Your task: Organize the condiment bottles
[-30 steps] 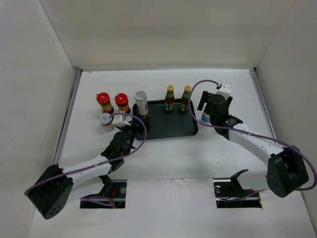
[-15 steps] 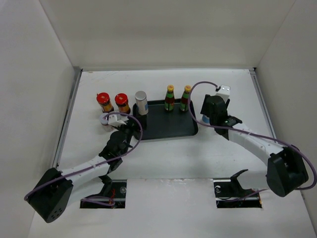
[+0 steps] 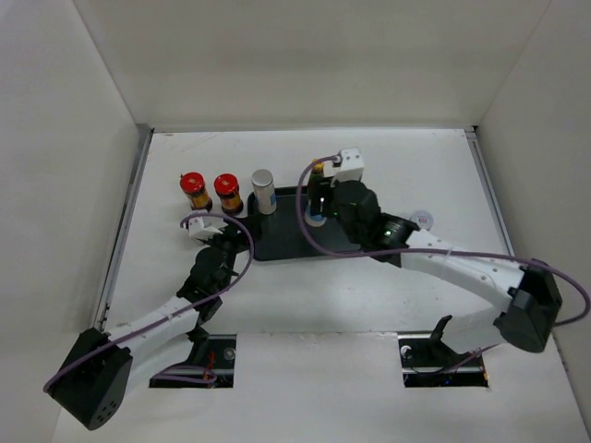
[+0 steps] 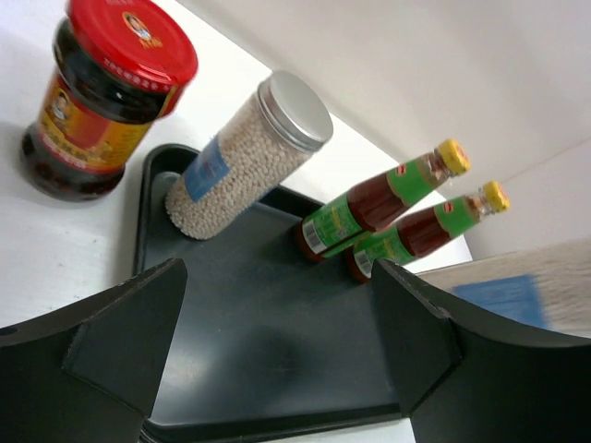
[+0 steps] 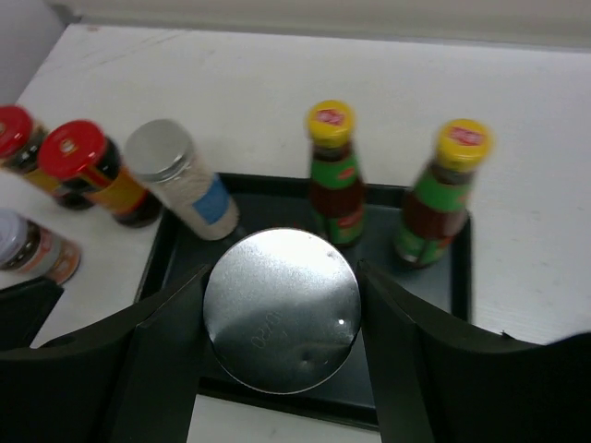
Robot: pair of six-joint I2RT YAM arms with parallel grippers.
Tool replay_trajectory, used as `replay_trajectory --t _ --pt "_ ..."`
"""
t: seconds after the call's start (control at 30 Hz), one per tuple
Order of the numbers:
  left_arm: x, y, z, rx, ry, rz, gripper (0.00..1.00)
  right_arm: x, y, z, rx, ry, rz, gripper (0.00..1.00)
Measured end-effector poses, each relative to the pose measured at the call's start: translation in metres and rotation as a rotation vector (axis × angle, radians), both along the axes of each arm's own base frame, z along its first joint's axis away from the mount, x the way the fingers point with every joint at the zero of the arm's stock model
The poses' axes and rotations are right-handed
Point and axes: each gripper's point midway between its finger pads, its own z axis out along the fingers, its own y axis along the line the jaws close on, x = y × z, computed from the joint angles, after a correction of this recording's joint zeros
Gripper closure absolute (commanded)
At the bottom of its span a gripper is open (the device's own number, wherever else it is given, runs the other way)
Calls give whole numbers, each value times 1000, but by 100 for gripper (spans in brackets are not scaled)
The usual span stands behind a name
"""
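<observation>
My right gripper (image 3: 319,210) (image 5: 282,318) hangs over the black tray (image 3: 277,242) (image 5: 268,198), shut on a grey-topped jar (image 5: 282,309) whose round metal lid fills the gap between the fingers. Another grey-topped jar (image 3: 264,190) (image 4: 249,152) stands at the tray's back left corner. Two yellow-capped bottles (image 5: 332,175) (image 5: 441,189) stand at the tray's back edge. Two red-lidded jars (image 3: 192,189) (image 3: 227,192) sit on the table left of the tray. My left gripper (image 3: 226,240) (image 4: 277,341) is open at the tray's near left corner, holding nothing.
A short pale-lidded jar (image 3: 422,219) stands on the table right of the tray. Another one (image 5: 28,245) shows left of the tray, close to my left gripper. White walls close off the back and both sides.
My right gripper shut on the grey-topped jar to the right of the tray and carried it left over the tray. My left gripper drew back a little towards the near left.
</observation>
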Motion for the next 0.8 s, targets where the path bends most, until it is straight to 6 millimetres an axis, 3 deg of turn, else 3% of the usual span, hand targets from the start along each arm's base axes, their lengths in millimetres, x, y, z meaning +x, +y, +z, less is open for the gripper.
replay_trajectory --t 0.07,0.17,0.37,0.53,0.8 --pt "-1 5 3 -15 -9 12 19 3 33 -14 -26 11 65 53" --pt "-1 10 8 -31 -21 25 19 10 65 -39 -75 29 127 53" --pt "-2 12 12 -45 -32 32 19 36 106 -75 -152 30 184 54" --pt "-2 12 13 -49 -33 28 19 59 119 -85 -162 7 182 54" --pt "-2 11 10 -46 -27 24 19 95 101 -87 -147 -15 110 53"
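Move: The right hand holds the metal-lidded bottle upright over the tray. Its free spot at the tray's far side lies about 10 cm ahead, 10 cm to the left and 25 cm below. The white bottle already standing there is roughly 8 cm left of that spot. The near sauce bottle stands about 13 cm ahead and 3 cm left of the hand, the other sauce bottle 8 cm farther right. From the left hand the spot is some 13 cm ahead and 10 cm right. Still pinching the bottle by its lid end, the right hand swings left and down, then keeps pushing forward into the gap between the white bottle and the near sauce bottle: about 10 cm left, 9 cm down and 9 cm forward in all. The leftward swing overshoots by a couple of centimetres and eases back while the sinking levels off; the hand rolls slightly, left side dipping, and the grip stays shut. ##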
